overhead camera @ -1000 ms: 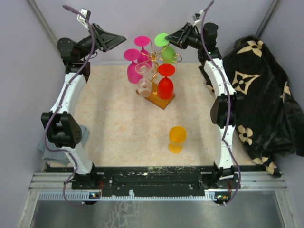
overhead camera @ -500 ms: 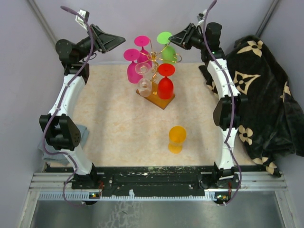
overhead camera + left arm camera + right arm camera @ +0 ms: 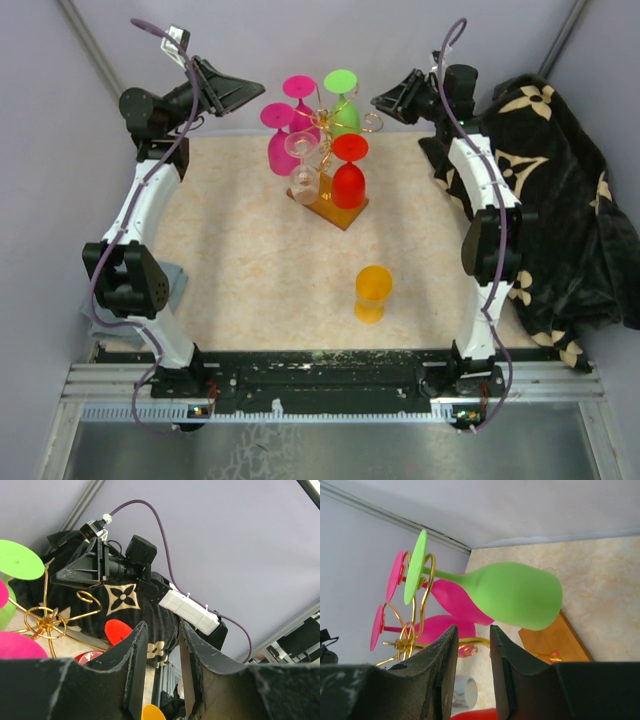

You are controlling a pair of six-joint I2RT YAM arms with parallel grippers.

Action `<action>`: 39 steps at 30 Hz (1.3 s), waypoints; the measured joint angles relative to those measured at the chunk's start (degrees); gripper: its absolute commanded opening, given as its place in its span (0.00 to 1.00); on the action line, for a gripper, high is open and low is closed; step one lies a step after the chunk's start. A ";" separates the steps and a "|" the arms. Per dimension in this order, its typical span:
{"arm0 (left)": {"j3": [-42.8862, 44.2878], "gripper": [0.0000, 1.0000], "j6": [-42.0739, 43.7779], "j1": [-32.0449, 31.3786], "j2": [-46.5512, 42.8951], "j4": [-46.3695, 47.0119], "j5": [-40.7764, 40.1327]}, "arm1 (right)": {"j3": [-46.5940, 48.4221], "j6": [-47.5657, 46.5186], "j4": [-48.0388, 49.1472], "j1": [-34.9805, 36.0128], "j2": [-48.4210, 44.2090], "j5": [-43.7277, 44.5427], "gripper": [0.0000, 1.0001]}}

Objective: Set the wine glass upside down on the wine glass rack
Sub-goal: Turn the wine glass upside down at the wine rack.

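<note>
The wine glass rack (image 3: pixel 322 120), gold wire on an orange-brown wooden base (image 3: pixel 337 212), stands at the back middle of the table. A green wine glass (image 3: pixel 346 116) hangs upside down on it, beside two magenta glasses (image 3: pixel 283 150), a red one (image 3: pixel 348 182) and a clear one (image 3: pixel 303 180). An orange wine glass (image 3: pixel 373 290) stands alone on the table nearer the front. My right gripper (image 3: pixel 383 101) is open and empty just right of the green glass (image 3: pixel 515 592), not touching it. High at the back left, my left gripper (image 3: pixel 252 92) hangs open and empty.
A black cloth with beige flowers (image 3: pixel 550 200) is heaped along the right edge. A grey cloth (image 3: pixel 176 285) lies by the left arm. The rack's scroll arms (image 3: pixel 415 630) stick out toward both grippers, and the back wall is close behind.
My right gripper has drawn back to the right from the green glass's foot and its jaws have widened. The green glass stays hanging on the rack. The left arm has barely shifted.
</note>
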 measured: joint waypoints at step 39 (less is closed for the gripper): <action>-9.68 0.36 43.76 -36.39 -25.16 -78.12 -36.35 | -41.57 -8.13 -12.00 -1.29 -56.13 10.91 0.33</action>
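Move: The orange wine glass stands some 21 cm back and 22 cm to the right of the left hand, about 42 cm below. Hanging upside down on the rack, the clear glass is roughly 8 cm right and the red one 16 cm right, both about 1 cm back and 18 cm lower. From the right hand the orange glass lies about 37 cm back, 1 cm left, 26 cm down. Left hand sweeps about 25 cm back, down and right towards the orange glass; the right hand pulls back. ##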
